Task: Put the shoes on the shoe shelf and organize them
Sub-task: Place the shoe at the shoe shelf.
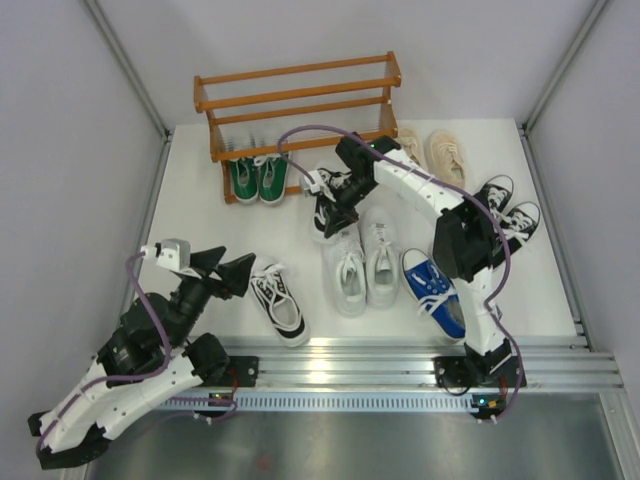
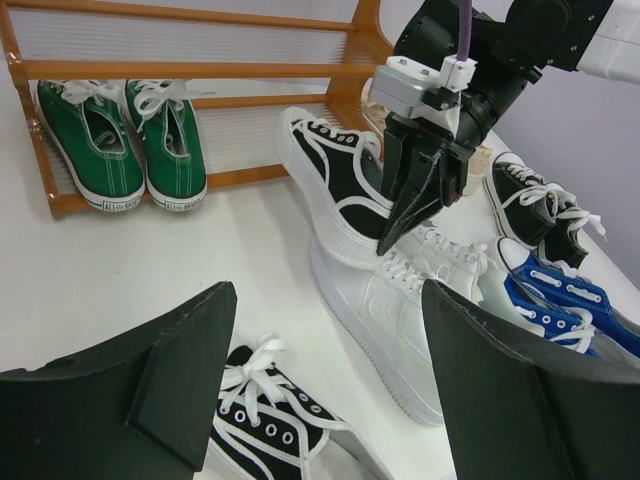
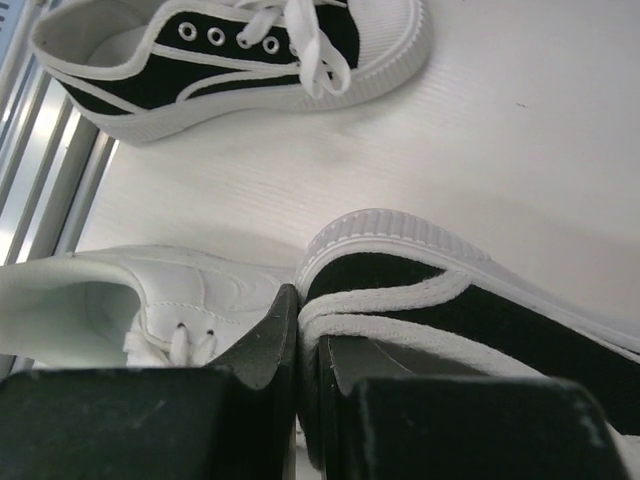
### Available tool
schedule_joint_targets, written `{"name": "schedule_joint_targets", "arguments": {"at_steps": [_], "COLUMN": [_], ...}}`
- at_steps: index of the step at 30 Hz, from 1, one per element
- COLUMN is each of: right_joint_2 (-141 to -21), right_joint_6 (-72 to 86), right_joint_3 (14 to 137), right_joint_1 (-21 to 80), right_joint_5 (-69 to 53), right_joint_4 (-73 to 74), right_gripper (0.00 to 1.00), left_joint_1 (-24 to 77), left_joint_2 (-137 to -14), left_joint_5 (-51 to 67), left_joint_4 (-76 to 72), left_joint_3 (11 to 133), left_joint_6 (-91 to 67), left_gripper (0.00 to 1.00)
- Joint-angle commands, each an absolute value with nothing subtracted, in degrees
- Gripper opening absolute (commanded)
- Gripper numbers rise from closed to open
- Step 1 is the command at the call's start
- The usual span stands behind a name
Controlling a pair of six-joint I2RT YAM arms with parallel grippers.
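Observation:
The orange-brown shoe shelf (image 1: 295, 100) stands at the back, with the green pair (image 1: 258, 178) on its bottom tier. My right gripper (image 1: 326, 212) is shut on the collar rim of a black-and-white shoe (image 2: 335, 185), one finger inside and one outside (image 3: 300, 300). That shoe (image 3: 480, 300) hangs tilted, its heel over the white pair (image 1: 365, 260). The matching black-and-white shoe (image 1: 278, 300) lies near the front edge. My left gripper (image 1: 225, 268) hovers open to the left of that shoe (image 2: 328, 300), holding nothing.
A blue shoe (image 1: 435, 290) lies right of the white pair. The black canvas pair (image 1: 505, 210) and the beige pair (image 1: 430, 150) sit at the right and back right. A metal rail (image 1: 400, 360) runs along the near edge. Grey walls enclose the table.

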State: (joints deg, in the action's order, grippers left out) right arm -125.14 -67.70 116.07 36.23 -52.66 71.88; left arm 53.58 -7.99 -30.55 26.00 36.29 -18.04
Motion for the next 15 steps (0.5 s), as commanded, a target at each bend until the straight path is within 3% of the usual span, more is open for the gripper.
{"name": "schedule_joint_targets", "arguments": {"at_steps": [1, 15], "right_joint_2": [-123.6, -128.3], "right_joint_6": [-65.7, -66.8], "right_joint_3": [120.1, 125.5], "right_joint_1": [33.8, 28.0], "right_joint_5": [-52.9, -46.9], "right_joint_4": [65.0, 63.7], "right_gripper": [0.03, 0.07], "left_joint_1": [53.3, 53.3], "left_joint_2": [-7.3, -7.2], "left_joint_5": [-31.3, -31.6], "left_joint_4": [25.1, 25.0], "left_joint_3": [36.2, 36.1], "left_joint_6": [-17.4, -17.5], "left_gripper": [0.80, 0.80]}}
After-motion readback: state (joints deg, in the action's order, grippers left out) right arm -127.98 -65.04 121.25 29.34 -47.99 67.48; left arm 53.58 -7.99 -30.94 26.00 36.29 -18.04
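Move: The right hand already holds a black-and-white shoe by its near end; the open bottom-shelf space for it lies about 19 cm ahead, 2 cm left and 8 cm lower. The green shoe nearest that space is some 19 cm ahead and 18 cm left, the left white shoe about 5 cm back, 2 cm right and 8 cm below. From the left hand the shelf space is roughly 36 cm ahead, 23 cm right and 23 cm lower. Keeping its pinch, the right hand carries the shoe about 8 cm forward and 3 cm right towards the bottom shelf. ##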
